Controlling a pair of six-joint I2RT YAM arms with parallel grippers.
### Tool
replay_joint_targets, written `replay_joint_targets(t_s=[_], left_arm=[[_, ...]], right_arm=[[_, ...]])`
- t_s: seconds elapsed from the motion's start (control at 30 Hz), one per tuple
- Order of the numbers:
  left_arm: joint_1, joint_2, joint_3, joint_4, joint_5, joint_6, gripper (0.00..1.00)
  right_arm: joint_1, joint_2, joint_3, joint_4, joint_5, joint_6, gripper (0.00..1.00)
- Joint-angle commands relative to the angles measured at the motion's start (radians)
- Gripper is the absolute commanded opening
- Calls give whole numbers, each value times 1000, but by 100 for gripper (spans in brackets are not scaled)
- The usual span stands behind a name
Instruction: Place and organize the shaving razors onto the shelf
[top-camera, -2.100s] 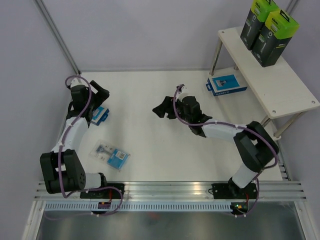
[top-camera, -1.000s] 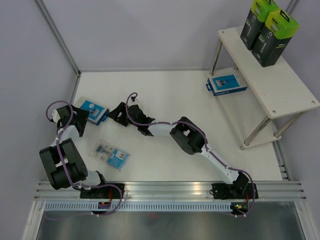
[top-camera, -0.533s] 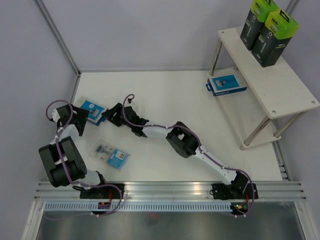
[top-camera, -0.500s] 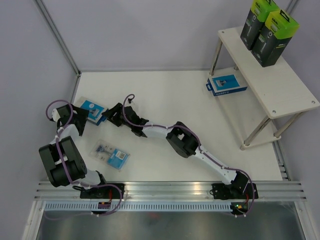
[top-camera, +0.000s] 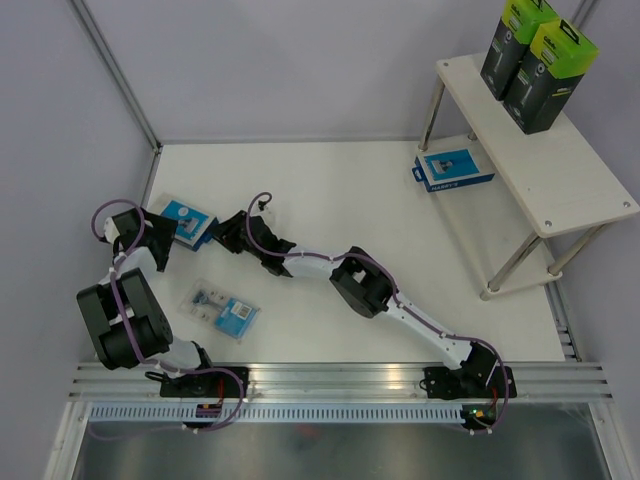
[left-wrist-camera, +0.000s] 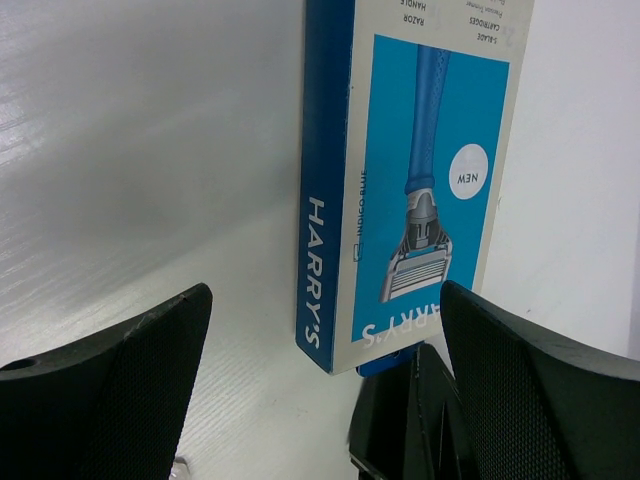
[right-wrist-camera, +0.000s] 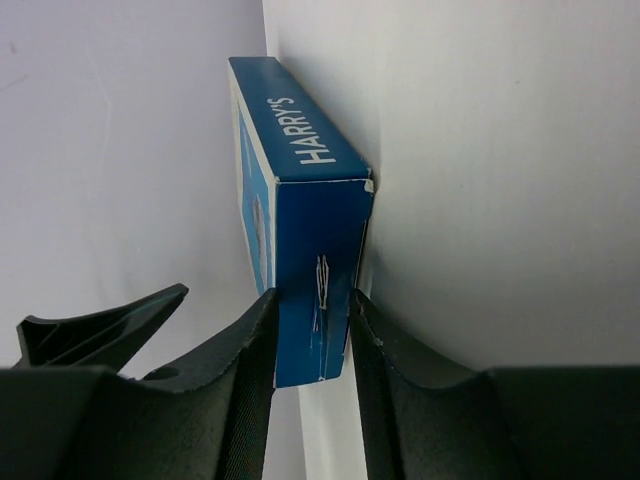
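One flat blue-and-white razor box lies at the table's far left. My right gripper reaches across to it, and in the right wrist view both fingers are closing on the sides of the box's blue end. My left gripper stands wide open just left of the same box, touching nothing. A clear blister pack lies nearer the arm bases. Another blue-and-white box rests on the shelf's lower board. Two black boxes with lime-green tops stand on its upper board.
The white table ends at a wall rail on the left, close behind the left gripper. The shelf's metal legs stand at the right. A black finger of the right gripper shows below the box in the left wrist view.
My right arm swept from the table's middle to the far left and its jaws closed in on the blue box's end. The left gripper drew back and now sits open beside the box.
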Motion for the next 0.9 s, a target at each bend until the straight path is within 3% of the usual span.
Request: replay_joint_targets(t_s=[0.0,0.27,0.3,0.37,0.4,0.53,0.63,0.73,0.87], left_arm=[[5,13,34,31,30,-12,99],[10,30,39,33,43,-16,100],[10,35,42,33,44,-14,100],[10,38,46,33,49,-12,100],[11,41,48,33,53,-11,100],[13,44,54,36,69,0,100],[13,41,63,36,98,20,100],[11,35,71,80,147,46,97],[4,20,71,110,182,69,96]], right_arm=[[7,67,31,-78,36,-8,41],[7,85,74,-105,56,-12,28],[7,88,75,-104,56,-12,18],[7,90,78,-105,58,-12,10],[7,85,77,-109,61,-14,1],[-8,40,13,-87,42,-17,1],[-34,-68,-153,-3,50,-37,0],[-64,-215,-445,87,85,-81,0],[-106,-368,-653,146,93,-143,0]])
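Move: The middle of the Harry's razor box lies about 8 cm left and 3 cm ahead of my right hand, close to its height, with the blue hang tab at its near end right at my half-open fingertips. The clear blister pack is some 19 cm back and 2 cm to the right of that hand. From my left hand the box's middle is about 6 cm ahead, 5 cm right and 3 cm down. I shut my right fingers on the hang tab, barely creeping forward as they close, then pull it quickly about 8 cm to the right, away from my left hand and the left edge of the table, sinking slightly. My left hand stays wide open, dips a little, then follows forward and up about 2 cm. ##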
